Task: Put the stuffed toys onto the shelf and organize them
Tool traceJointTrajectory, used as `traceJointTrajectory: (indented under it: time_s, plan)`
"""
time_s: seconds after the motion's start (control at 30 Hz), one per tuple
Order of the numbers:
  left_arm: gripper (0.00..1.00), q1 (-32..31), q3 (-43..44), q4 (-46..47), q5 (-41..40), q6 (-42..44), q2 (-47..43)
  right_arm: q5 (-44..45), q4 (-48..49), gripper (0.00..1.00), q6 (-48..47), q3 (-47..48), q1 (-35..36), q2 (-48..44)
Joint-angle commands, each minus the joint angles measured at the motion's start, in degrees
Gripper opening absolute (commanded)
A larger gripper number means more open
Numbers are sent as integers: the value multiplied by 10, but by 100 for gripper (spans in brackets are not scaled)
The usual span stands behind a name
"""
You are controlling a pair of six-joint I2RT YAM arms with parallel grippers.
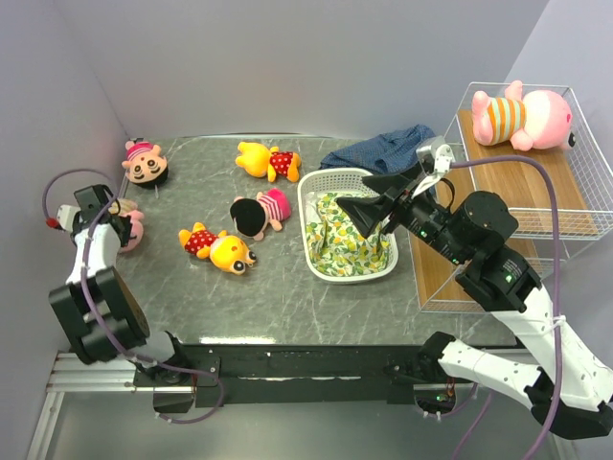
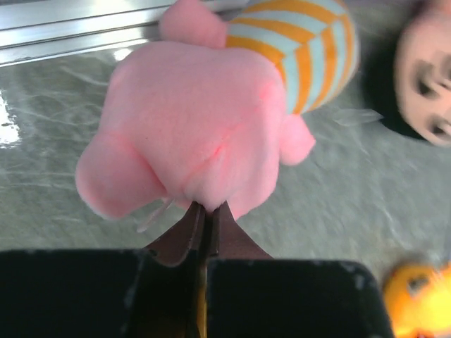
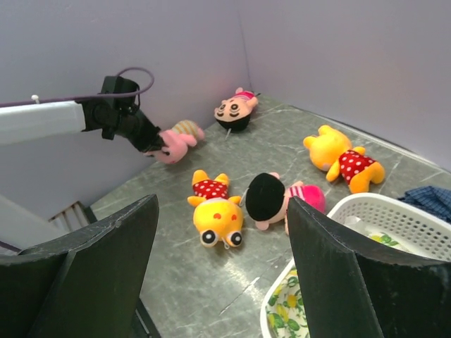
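Observation:
My left gripper (image 1: 121, 226) is at the table's far left, shut on the pink pig (image 1: 131, 230). In the left wrist view the fingertips pinch the pig's pink plush (image 2: 204, 120) just above the table. A second pig (image 1: 522, 117) lies on the shelf's (image 1: 508, 192) top plank at the right. On the table lie two yellow bears (image 1: 268, 160) (image 1: 217, 246), a black-haired doll in pink (image 1: 259, 213) and a doll's face (image 1: 146, 163) at the back left. My right gripper (image 1: 369, 196) is open and empty above the basket; its wrist view (image 3: 222, 203) looks down on the toys.
A white slotted basket (image 1: 316, 192) with the lemon-print cloth (image 1: 345, 240) stands between the toys and the shelf. Blue fabric (image 1: 383, 149) lies behind it. Grey walls close the left and back sides.

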Motion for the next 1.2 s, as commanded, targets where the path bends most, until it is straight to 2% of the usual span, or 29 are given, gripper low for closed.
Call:
traceJointTrajectory:
  time_s: [0.0,0.13,0.27,0.53,0.63,0.7,0.83,1.0,1.17]
  plan:
    - [1,0,-1,57,74,62,-101,-26,7,80,31,8,3,8]
    - [1,0,-14,108,151,109,-168,-31,3,80,40,15,3,25]
    - [1,-3,-20,165,288,134,-217,-33,1,80,45,26,3,36]
    - [1,-36,-99,355,521,78,-245,-62,74,79,152,9,3,54]
    - [1,-62,-121,433,585,57,-253,-56,96,79,196,10,3,71]
    - [1,-91,-141,485,611,53,-272,-53,121,79,224,1,3,77]
    - [1,-152,-163,526,634,69,-310,-68,166,80,266,-19,3,102]
    - [1,-191,-214,652,689,-7,-346,-139,294,81,317,-65,3,122]
    - [1,-203,-217,657,663,-21,-401,-118,350,82,372,-109,3,118]
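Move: The left gripper, already shut on a pink stuffed toy, has the open right gripper about 63 cm to its right, 13 cm back and some 36 cm higher. Near that way, both roughly 4 cm lower than the left hand, lie the orange toy, about 29 cm right and 3 cm back, and the black-haired toy, 40 cm right and 9 cm ahead. From the right hand, the held pink toy is about 63 cm left, 13 cm ahead and 38 cm below. Still pinching the pink toy, the left hand lifts it steeply by about 17 cm, then sweeps right some 30 cm towards the right gripper, climbing a little more and drawing back late. Its fingers swing clockwise and up from their downward slant. The right hand, kept wide open, reaches about 9 cm left to meet the toy, sinking slightly and rolling. ##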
